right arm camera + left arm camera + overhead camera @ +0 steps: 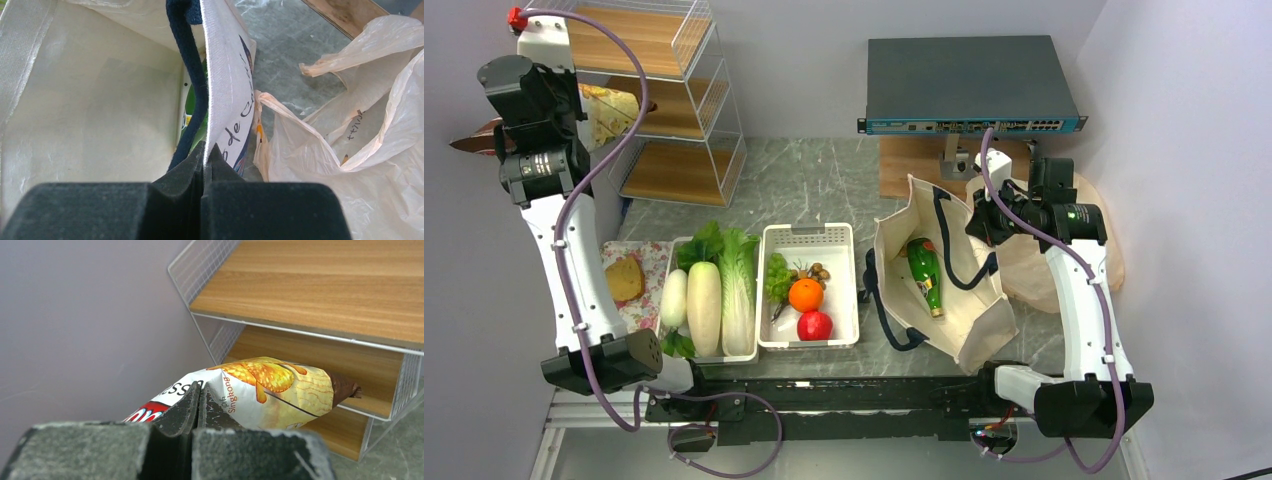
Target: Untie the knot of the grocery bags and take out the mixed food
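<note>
My left gripper (200,392) is shut on the red and yellow snack packet (270,387), held up at the wire shelf's middle tier (674,110). My right gripper (205,152) is shut on the rim of the cream tote (944,300), pinching the fabric beside its navy strap (192,75). A green bottle (924,272) lies inside the tote. The peach plastic bag (350,150) lies slack just right of the tote, with loose handles; no knot shows. Cabbage and radishes (704,295) fill one white basket. An orange (805,294), an apple, leafy greens and nuts fill the other.
A bread slice (624,278) rests on a floral cloth at the left. The wire shelf with wooden boards stands at the back left. A grey network switch (969,85) sits on a wooden stand at the back right. Walls close in on both sides.
</note>
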Controlling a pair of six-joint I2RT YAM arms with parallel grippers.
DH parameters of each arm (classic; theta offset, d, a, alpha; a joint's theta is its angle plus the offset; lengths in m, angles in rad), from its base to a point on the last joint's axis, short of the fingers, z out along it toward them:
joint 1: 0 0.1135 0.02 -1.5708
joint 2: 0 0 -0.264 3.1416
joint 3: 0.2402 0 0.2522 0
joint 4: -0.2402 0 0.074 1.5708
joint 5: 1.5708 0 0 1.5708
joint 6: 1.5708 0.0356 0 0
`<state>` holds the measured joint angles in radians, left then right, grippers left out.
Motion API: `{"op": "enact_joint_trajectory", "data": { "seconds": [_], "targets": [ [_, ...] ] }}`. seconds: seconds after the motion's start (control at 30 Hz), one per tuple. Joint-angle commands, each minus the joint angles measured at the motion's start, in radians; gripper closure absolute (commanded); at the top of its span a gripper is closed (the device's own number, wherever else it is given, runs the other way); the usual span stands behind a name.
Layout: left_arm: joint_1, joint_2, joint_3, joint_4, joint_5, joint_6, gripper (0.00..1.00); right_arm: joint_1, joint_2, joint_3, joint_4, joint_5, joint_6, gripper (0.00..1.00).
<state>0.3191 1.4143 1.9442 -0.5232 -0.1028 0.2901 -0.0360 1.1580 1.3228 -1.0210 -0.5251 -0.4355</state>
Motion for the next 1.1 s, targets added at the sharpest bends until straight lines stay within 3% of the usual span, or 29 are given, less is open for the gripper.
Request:
{"op": "enact_joint_trajectory", "data": {
  "seconds": [0.0, 0.4, 0.6, 0.77, 1.07],
  "targets": [
    [-0.002, -0.032, -0.023, 0.132, 0.001, -0.024, 1.0, -0.003, -0.008, 0.04, 0.077, -0.03, -0.001, 1.0],
    [-0.017, 0.08, -0.023, 0.28, 0.02, -0.15, 1.0, -0.003, 0.005, 0.047, 0.069, -0.029, 0.005, 1.0],
    [-0.03, 0.045, -0.345, 0.591, 0.092, -0.264, 1.0, -0.003, 0.021, 0.058, 0.048, -0.021, -0.007, 1.0],
    [-0.076, 0.038, -0.495, 0.744, 0.117, -0.252, 1.0, -0.003, 0.022, 0.078, 0.017, 0.004, -0.024, 1.0],
    [-0.088, 0.186, -0.447, 0.842, 0.251, -0.202, 1.0, -0.003, 0.023, 0.069, 0.017, 0.011, -0.012, 1.0]
  ]
}}
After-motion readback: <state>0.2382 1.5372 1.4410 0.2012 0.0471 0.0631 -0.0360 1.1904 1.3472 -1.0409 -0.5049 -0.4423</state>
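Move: The cassava chips bag is still pinched in my left hand. The middle shelf it is bound for has its middle about 22 cm ahead of that hand, 9 cm right and 19 cm lower. The top shelf lies some 20 cm ahead, 9 cm right and about 3 cm lower; the bottom shelf, 22 cm ahead, 10 cm right and 36 cm lower. From my right hand the middle shelf is roughly 32 cm ahead, 75 cm left and 7 cm higher. I bring the chips bag towards the rack's middle tier with my left hand, dipping slightly first, then pushing forward about 12 cm while sinking nearly as far and drifting right to get under the top shelf's front edge. My wrist swings some 15 degrees clockwise, my left side rolls down a little, and my fingers stay shut on the wrapper. ##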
